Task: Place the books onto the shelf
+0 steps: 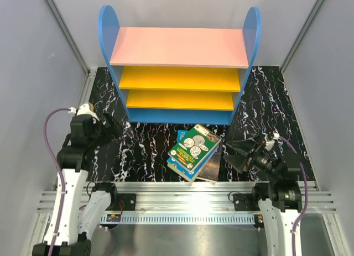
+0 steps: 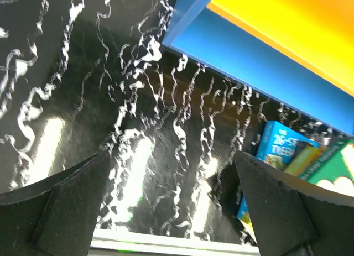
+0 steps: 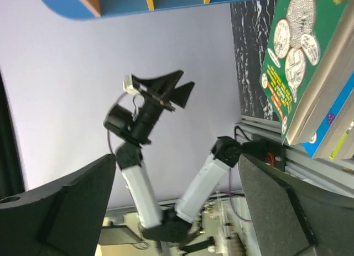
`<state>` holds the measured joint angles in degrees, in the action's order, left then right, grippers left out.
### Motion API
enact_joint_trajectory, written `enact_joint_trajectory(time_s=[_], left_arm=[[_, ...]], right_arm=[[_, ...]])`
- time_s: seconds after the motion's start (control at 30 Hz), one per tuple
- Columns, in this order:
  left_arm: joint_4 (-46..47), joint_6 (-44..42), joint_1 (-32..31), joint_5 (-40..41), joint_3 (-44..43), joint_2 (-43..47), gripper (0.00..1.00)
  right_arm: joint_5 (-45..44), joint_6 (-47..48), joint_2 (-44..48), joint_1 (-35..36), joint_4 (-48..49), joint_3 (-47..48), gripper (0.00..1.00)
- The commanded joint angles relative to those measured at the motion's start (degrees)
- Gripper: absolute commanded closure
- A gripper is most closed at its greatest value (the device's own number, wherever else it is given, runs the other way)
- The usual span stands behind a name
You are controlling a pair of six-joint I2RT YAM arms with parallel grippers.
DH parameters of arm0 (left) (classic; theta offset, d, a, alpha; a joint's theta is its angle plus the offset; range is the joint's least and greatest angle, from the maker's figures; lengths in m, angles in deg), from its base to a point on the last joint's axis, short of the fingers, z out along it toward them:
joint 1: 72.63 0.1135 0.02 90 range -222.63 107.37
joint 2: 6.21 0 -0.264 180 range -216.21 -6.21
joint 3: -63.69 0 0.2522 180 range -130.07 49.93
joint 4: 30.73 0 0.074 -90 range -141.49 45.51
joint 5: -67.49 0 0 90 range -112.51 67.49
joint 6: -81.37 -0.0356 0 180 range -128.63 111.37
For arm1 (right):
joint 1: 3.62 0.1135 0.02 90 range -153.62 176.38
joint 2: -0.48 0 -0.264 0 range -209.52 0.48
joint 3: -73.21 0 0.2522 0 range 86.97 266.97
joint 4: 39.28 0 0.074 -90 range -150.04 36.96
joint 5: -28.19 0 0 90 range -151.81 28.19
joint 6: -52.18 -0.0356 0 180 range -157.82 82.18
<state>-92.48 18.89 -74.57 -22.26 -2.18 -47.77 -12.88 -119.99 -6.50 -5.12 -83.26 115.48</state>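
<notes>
The books lie in a loose stack on the black marbled table, just in front of the shelf's right half. The green cover with white coins is on top. The shelf stands at the back with blue sides, a pink top board and yellow middle boards, all bare. My left gripper hovers open at the left, well away from the stack. My right gripper is open just right of the stack, jaws pointing at it. The left wrist view shows the open gripper and blue and green book corners. In the right wrist view, the open gripper is beside the stack.
A metal rail carrying both arm bases runs along the table's near edge. Grey walls close in the left, right and back. The shelf's blue bottom board rests on the table. My left arm shows across the right wrist view.
</notes>
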Motion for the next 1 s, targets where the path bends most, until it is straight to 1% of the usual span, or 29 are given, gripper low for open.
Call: enact_joint_trajectory(time_s=[0.0, 0.03, 0.07, 0.1, 0.13, 0.2, 0.23, 0.27, 0.3, 0.33, 0.37, 0.4, 0.43, 0.47, 0.5, 0.53, 0.57, 0.6, 0.67, 0.73, 0.77, 0.87, 0.9, 0.97], left_arm=[[-2.31, 4.11, 0.0, -5.76, 1.92, 3.67, 0.01], [0.67, 4.55, -0.09, -10.4, 3.06, 4.9, 0.01], [2.53, 4.9, -0.17, -12.71, 3.94, 5.52, 0.01], [5.68, 6.64, -0.09, -15.69, 4.65, 5.79, 0.01], [6.84, 7.44, -0.09, -16.76, 5.18, 5.44, 0.01], [9.74, 8.5, -0.35, -19.92, 7.02, 3.69, 0.01], [10.36, 8.85, -1.39, -20.29, 7.73, 2.64, 0.01], [11.24, 9.12, -2.28, -20.64, 8.52, 0.45, 0.01], [12.47, 9.56, -3.68, -20.82, 8.7, -0.62, 0.01], [14.65, 9.82, -7.78, -19.16, 8.61, -1.5, 0.01], [15.72, 10.26, -10.43, -17.84, 8.26, -4.12, 0.01], [17.3, 10.61, -13.33, -14.44, 6.87, -5.8, 0.01], [17.57, 10.62, -19.36, -12.57, 5.9, -8.16, 0.01], [17.84, 10.44, -22.03, -10.9, 4.5, -10.53, 0.01], [18.54, 10.18, -24.23, -9.06, 2.39, -15.69, 0.01], [18.89, 10.18, -27.22, -8.87, 1.15, -18.09, 0.01], [19.59, 10.26, -28.29, -8.86, 0.27, -20.29, 0.01], [20.9, 10.26, -29.0, -9.65, -0.52, -24.32, 0.01], [22.4, 10.0, -30.23, -10.44, -2.11, -27.24, 0.01], [25.65, 9.48, -30.76, -12.2, -2.81, -30.49, 0.01], [25.66, 9.47, -30.93, -13.16, -2.9, -31.38, 0.01], [28.56, 8.07, -32.08, -17.2, -3.25, -34.81, 0.01], [30.13, 6.85, -32.51, -19.74, -3.25, -35.69, 0.01], [30.93, 5.26, -34.09, -21.6, -3.43, -37.88, 0.01]], right_arm=[[4.33, -16.05, 0.3, 0.18, 16.39, -10.12, 0.0], [4.68, -16.18, 0.56, 0.18, 16.68, -11.45, 0.0], [4.16, -14.96, 0.65, 0.18, 14.85, -11.03, 0.0], [3.55, -8.51, 0.48, 0.18, 6.4, -9.72, 0.0], [3.11, -5.23, -1.17, 0.27, 2.92, -8.31, 0.0], [5.03, 1.36, -4.77, 0.18, 1.82, -6.28, 0.0], [6.43, 3.23, -10.19, 0.18, 3.13, -5.93, 0.0], [8.71, 5.42, -13.46, 0.18, 4.19, -4.27, 0.0], [8.99, 12.14, -16.71, 0.27, 2.2, -2.6, 0.0], [8.21, 16.56, -22.4, 0.44, -0.95, -0.32, 0.0], [3.85, 19.82, -23.85, 1.05, -3.68, 3.53, 0.0], [2.59, 22.03, -24.65, 1.14, -4.84, 4.7, 0.0], [1.88, 22.14, -25.61, 1.15, -4.59, 5.23, 0.0], [0.48, 22.23, -26.41, 1.15, -4.94, 6.11, 0.0], [-0.14, 23.8, -27.63, 1.15, -6.59, 6.81, 0.0], [-0.41, 25.12, -30.6, 1.15, -7.39, 7.52, 0.0], [-1.02, 26.7, -32.11, 1.15, -8.62, 9.18, 0.0], [-2.33, 30.54, -33.43, 1.15, -12.46, 10.41, 0.0], [-6.62, 33.47, -34.68, 1.15, -14.95, 12.78, 0.0], [-8.4, 33.74, -34.94, 1.23, -15.66, 13.06, 0.0], [-8.84, 33.83, -35.29, 1.15, -15.66, 12.97, 0.0], [-9.29, 34.79, -39.24, 1.15, -18.03, 13.06, 0.0], [-9.46, 35.76, -40.03, 1.15, -19.51, 13.06, 0.0], [-10.25, 36.9, -41.53, 1.15, -20.4, 13.32, 0.0]])
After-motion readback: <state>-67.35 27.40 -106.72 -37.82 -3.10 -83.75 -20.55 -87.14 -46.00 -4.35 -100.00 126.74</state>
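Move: The book stack lies about 30 cm to the left hand's right, some 7 cm back and 15 cm below. The blue book jutting from the stack's far left corner is roughly 25 cm to the left hand's right, level with it fore and aft. From the right hand the stack is about 14 cm left, 4 cm ahead and 12 cm below, with the dark book under its right side some 6 cm left, hardly ahead or back, and about 18 cm down. The left hand, wide open, sweeps about 23 cm to the right in front of the shelf towards the book stack, sinking some 8 cm as it nears, while its wrist swings roughly 40 degrees clockwise and its fingers tip further down. The right hand, also open and empty, drops quickly, then pushes forward and sinks again, about 9 cm down and 5 cm forward in all beside the stack's right side, its fingers pitching down some 30 degrees; neither hand takes hold of a book. ##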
